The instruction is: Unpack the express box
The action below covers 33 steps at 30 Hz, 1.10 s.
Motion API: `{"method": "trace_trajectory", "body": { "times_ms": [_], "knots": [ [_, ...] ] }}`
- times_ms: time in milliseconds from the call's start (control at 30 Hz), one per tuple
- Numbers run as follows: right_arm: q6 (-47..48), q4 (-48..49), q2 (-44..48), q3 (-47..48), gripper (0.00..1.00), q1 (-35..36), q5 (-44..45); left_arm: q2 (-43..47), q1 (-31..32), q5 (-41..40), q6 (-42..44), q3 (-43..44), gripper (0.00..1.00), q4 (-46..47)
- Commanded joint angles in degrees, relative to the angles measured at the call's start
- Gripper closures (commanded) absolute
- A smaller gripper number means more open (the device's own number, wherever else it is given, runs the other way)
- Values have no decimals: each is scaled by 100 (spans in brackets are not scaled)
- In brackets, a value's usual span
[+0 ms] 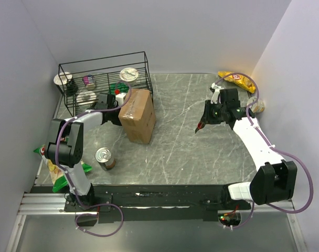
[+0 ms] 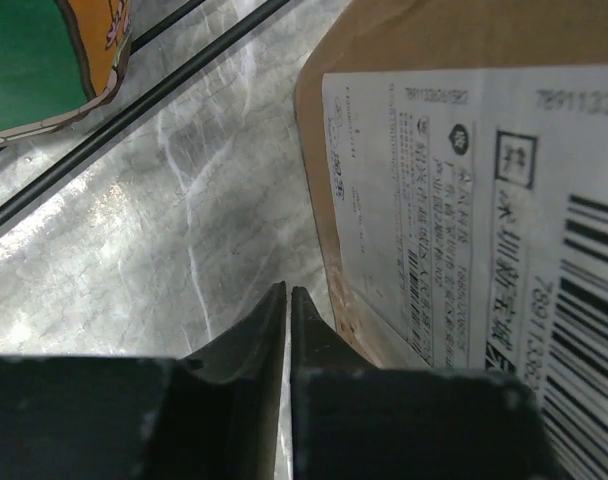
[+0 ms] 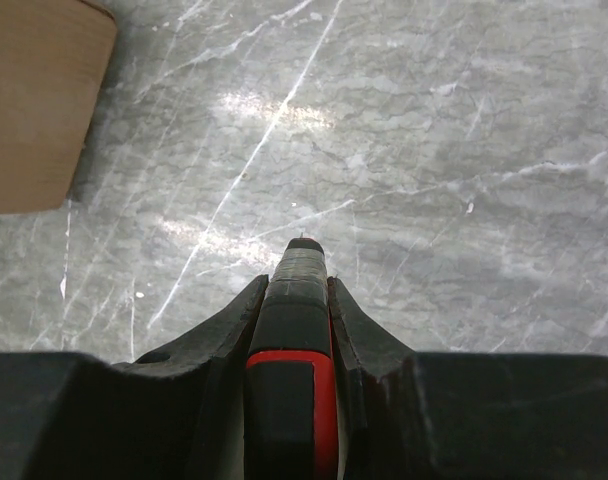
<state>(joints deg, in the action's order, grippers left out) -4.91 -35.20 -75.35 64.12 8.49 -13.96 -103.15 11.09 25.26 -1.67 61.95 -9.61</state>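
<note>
The express box (image 1: 138,115) is a brown cardboard carton standing on the marble table, just in front of the wire basket. In the left wrist view its white printed label (image 2: 454,210) fills the right side. My left gripper (image 1: 116,116) sits at the box's left face, its jaws (image 2: 287,292) pressed nearly together with nothing between them, beside the carton's edge. My right gripper (image 1: 211,114) hovers over the table right of centre, shut on a black and red utility knife (image 3: 296,320) whose tip (image 1: 200,127) points down toward the table. A corner of the box (image 3: 34,100) shows in the right wrist view.
A black wire basket (image 1: 104,79) with cups and packets stands at the back left. A tin can (image 1: 105,158) stands in front of the box. A green packet (image 1: 60,178) lies at the left edge, a yellow snack bag (image 1: 237,80) at the back right.
</note>
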Motion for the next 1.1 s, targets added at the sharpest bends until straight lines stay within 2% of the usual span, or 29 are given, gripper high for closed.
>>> {"method": "trace_trajectory", "body": {
  "times_ms": [0,133,300,500,733,933,1067],
  "knots": [
    [-80,242,-14,356,100,30,-142,-319,148,-65,-70,-78,84,-1061],
    [-98,329,-85,426,100,144,-169,-249,165,-47,-105,-69,78,-1183],
    [-72,505,-243,593,100,267,-108,128,156,-389,35,-43,59,-1613],
    [-89,619,-655,1023,100,495,-116,488,156,-425,306,-104,49,-1702],
    [69,944,-1385,1700,100,1100,-20,963,139,751,563,-447,48,-1527],
    [253,1156,-2307,2613,100,1725,86,999,244,1183,738,-614,47,-1176],
    [385,1165,-2756,3228,100,2042,551,763,725,1447,905,-615,48,-973]
  ]
}}
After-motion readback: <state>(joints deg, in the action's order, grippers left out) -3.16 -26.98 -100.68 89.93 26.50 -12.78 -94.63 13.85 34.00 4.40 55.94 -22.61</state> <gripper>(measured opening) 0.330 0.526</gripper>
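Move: The express box stands on its side beside the shut left fingers, its middle about 8 cm to their right, level fore and aft and some 4 cm higher. From the left hand, the can is roughly 20 cm back and 9 cm left, and the wire rack's middle about 20 cm ahead and 10 cm left. For the knife-holding right hand, the box lies some 30 cm left, about 2 cm ahead and 8 cm lower. Right hand sweeps the knife about 16 cm left and forward towards the box, left hand opening, backing 9 cm. ##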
